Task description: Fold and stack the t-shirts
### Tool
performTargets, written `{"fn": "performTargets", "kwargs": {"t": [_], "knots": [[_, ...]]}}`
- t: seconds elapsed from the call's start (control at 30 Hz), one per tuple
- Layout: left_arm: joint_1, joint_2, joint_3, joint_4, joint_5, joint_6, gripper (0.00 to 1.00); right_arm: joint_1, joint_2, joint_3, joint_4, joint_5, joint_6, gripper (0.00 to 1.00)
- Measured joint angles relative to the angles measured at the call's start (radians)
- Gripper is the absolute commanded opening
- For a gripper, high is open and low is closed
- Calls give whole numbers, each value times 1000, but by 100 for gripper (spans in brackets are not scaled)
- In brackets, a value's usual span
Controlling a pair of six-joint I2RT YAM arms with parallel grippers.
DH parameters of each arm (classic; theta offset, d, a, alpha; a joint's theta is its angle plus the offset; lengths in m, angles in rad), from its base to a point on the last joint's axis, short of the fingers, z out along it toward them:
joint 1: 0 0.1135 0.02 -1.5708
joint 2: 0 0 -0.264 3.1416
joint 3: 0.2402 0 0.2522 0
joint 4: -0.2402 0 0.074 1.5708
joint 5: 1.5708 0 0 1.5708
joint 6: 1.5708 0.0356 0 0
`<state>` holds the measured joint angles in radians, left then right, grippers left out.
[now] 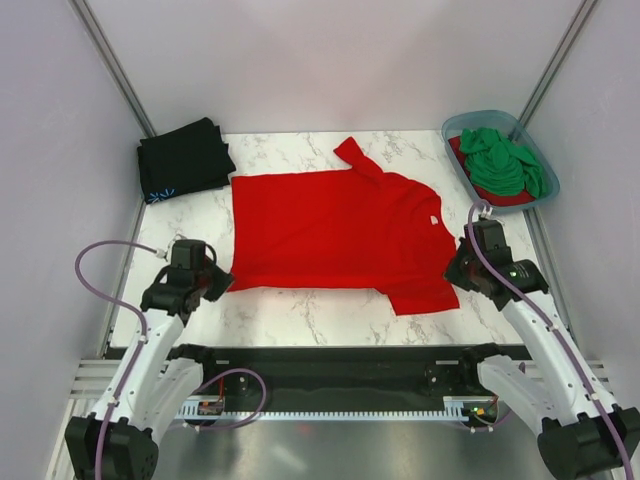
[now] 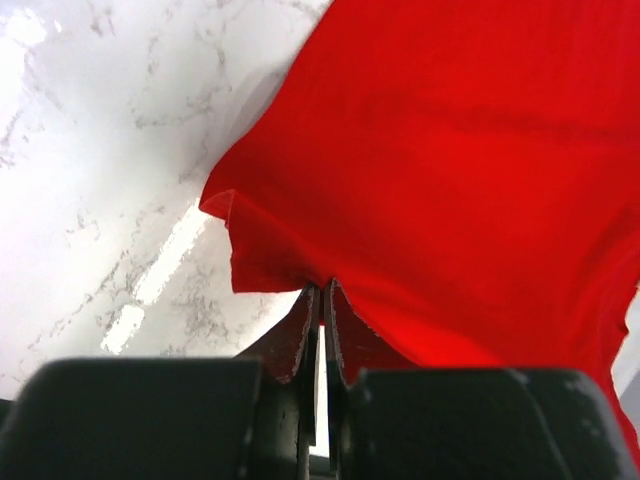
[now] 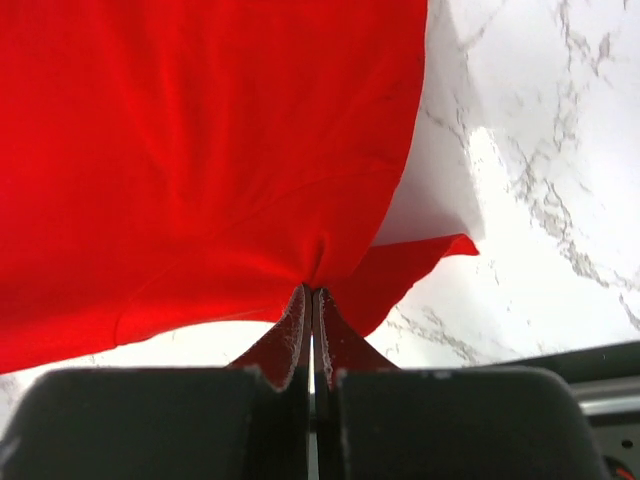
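A bright red t-shirt [image 1: 335,235] lies spread flat on the marble table [image 1: 320,310], its collar end to the right. My left gripper [image 1: 222,283] is shut on the shirt's near left corner; in the left wrist view the fingertips [image 2: 321,290] pinch the red cloth [image 2: 470,170], which lifts a little off the marble. My right gripper [image 1: 458,270] is shut on the shirt's near right edge by the sleeve, and the right wrist view shows the tips [image 3: 311,292] clamped on a gathered fold of red cloth [image 3: 200,150]. A folded black t-shirt [image 1: 185,160] with a small light-blue mark rests at the back left.
A blue-grey plastic tub [image 1: 478,116] stands at the back right, holding a crumpled green t-shirt [image 1: 505,165] on top of another red one [image 1: 510,198]. Grey walls close in the table on both sides and behind. The arm bases sit along the near edge.
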<state>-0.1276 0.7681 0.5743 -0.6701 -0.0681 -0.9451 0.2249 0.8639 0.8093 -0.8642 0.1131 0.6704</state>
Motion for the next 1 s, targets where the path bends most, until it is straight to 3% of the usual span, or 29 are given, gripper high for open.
{"fn": "performTargets", "kwargs": {"t": [0.23,0.27,0.3,0.33,0.37,0.4,0.43,0.5,0.73,0.87,1.0], "knots": [[2,-134,-56,-71,135,-6,9,-1,-113,-23,-104,-58,59,0],[2,-155,-55,-86,148,-8,12,-1,-145,-22,-119,-66,68,0],[2,-177,-55,-98,157,-9,24,-1,-173,-19,-133,-74,76,4],[2,-195,-51,-113,166,-8,33,-1,-198,-15,-150,-82,83,34],[2,-211,-39,-133,178,-11,43,-1,-214,-9,-161,-90,94,56],[2,-213,-22,-151,186,-8,62,-1,-234,2,-175,-101,97,85],[2,-212,0,-164,194,1,72,-1,-243,13,-185,-107,101,90],[2,-203,52,-192,205,16,80,-1,-246,32,-198,-106,93,93],[2,-143,228,-246,163,164,79,-2,-117,115,-116,-95,51,91],[2,-106,275,-247,116,268,78,73,166,232,-8,-87,11,92],[2,-95,272,-210,92,329,77,203,605,542,87,-24,-59,92]]}}
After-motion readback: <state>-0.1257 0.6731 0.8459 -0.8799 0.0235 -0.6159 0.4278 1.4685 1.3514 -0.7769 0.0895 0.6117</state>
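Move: Both grippers already pinch the raised near side of the red t-shirt, whose collar points right. The bare strip for the left gripper's hem corner is about 9 cm back and 9 cm below it; the black stack lies some 35 cm ahead and 10 cm left. For the right gripper's shoulder, the bare strip is about 9 cm back and 13 cm below. From there, the collar label sits roughly 19 cm ahead and 2 cm left, the far sleeve 38 cm ahead and 22 cm left. Pull both grippers back towards the table's near edge, about 5 cm, staying high and easing the left one rightward, then spread the fingers wide to let the t-shirt go. Raise the left gripper straight off, turning it clockwise; lift the right a little and sweep it fast forward and left, some 17 cm forward, over the shirt towards the far sleeve. ##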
